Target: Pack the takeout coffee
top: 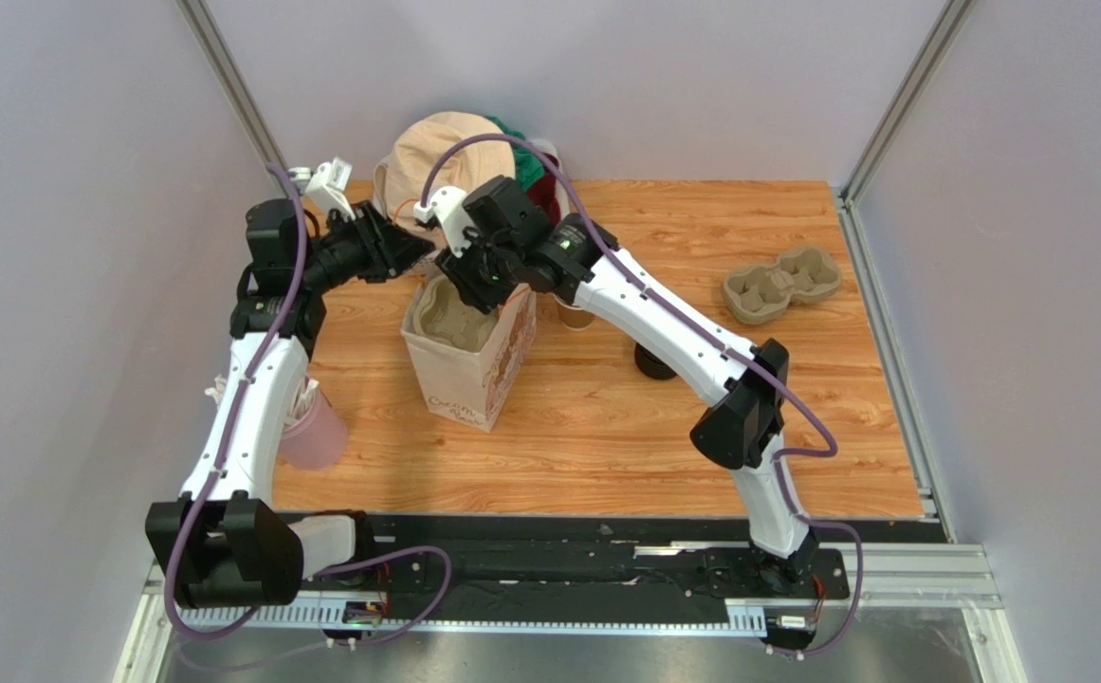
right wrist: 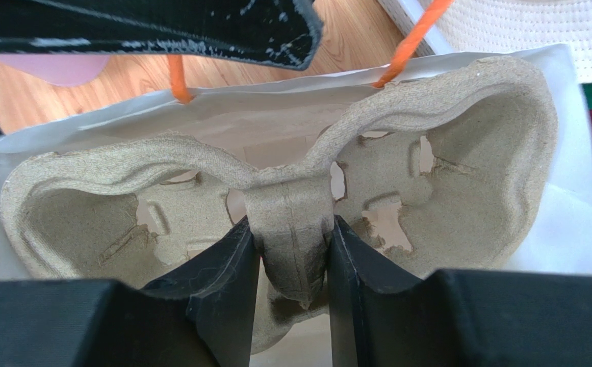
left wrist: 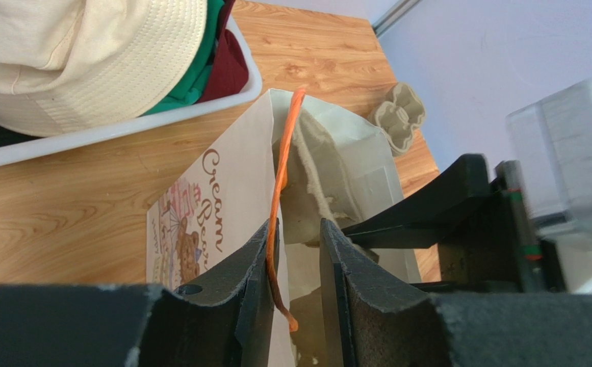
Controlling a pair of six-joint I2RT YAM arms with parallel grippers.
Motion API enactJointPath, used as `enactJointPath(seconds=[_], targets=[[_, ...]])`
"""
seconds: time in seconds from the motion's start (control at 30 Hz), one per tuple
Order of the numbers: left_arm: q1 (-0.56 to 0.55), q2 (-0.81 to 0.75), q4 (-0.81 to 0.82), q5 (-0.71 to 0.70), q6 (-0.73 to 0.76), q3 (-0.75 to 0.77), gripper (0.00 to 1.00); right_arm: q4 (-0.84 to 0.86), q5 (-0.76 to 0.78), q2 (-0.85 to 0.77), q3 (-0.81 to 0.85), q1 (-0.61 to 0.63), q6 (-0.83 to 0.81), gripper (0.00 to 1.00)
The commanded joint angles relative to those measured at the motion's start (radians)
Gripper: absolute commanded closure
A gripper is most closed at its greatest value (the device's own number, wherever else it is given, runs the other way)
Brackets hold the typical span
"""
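Note:
A white paper bag (top: 463, 356) with orange string handles (left wrist: 283, 153) stands open on the left part of the table. My right gripper (right wrist: 291, 229) is shut on the middle bridge of a pulp cup carrier (right wrist: 444, 138), which sits in the bag's mouth (right wrist: 559, 229). My left gripper (left wrist: 295, 229) is at the bag's left rim (left wrist: 222, 191) with its jaws apart. The handle string runs between them along the left finger. The takeout coffee (top: 574, 313) shows only as a kraft-brown patch behind my right arm. In the top view both grippers (top: 406, 253) (top: 473, 292) meet over the bag.
A second pulp carrier (top: 781, 282) lies at the back right. A black lid (top: 651, 363) sits behind the right forearm. A pink cup (top: 317, 434) stands near the left arm. A white bin (left wrist: 122, 126) of hats and cloth is at the back.

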Motion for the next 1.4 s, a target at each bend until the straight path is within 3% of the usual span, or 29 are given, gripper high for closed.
enactJointPath(seconds=[0.0, 0.37, 0.47, 0.6, 0.87, 1.37], targets=[[0.009, -0.008, 0.047, -0.005, 0.025, 0.008, 0.65, -0.037, 0.065, 0.023, 0.033, 0.034, -0.051, 0.71], [0.009, 0.013, 0.065, -0.006, 0.017, 0.002, 0.67, -0.114, 0.130, 0.047, 0.031, 0.079, -0.096, 0.71], [0.007, 0.015, 0.074, -0.025, 0.016, -0.010, 0.73, -0.164, 0.134, 0.069, 0.051, 0.092, -0.105, 0.71], [0.009, 0.015, 0.091, -0.051, 0.021, -0.024, 0.90, -0.200, 0.130, 0.073, 0.042, 0.103, -0.111, 0.70], [0.009, 0.030, 0.110, -0.063, 0.014, -0.029, 1.00, -0.244, 0.096, 0.090, 0.065, 0.111, -0.126, 0.68], [0.009, 0.061, 0.200, -0.005, -0.055, -0.036, 1.00, -0.321, 0.099, 0.161, 0.076, 0.134, -0.172, 0.68]])
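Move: The paper bag stands open under the drink tray already held in the right hand, its middle about 2 cm back, 2 cm left and 10 cm below that hand. The paper cups stand 9 cm ahead and 12 cm right of the right hand, the black lids 3 cm ahead and 25 cm right, all some 20 cm lower. The bag's orange handle lies between the left hand's parted fingers, about 1 cm ahead, level sideways and 1 cm below. The drink tray, still pinched by its middle bridge, is lowered deeper into the bag by the right hand, about 8 cm down and 6 cm back towards the bases, the wrist tipping some 20 degrees so the fingers point more steeply down. The orange handle is pinched as the left fingers close, that hand easing about 2 cm forward and slightly down. ##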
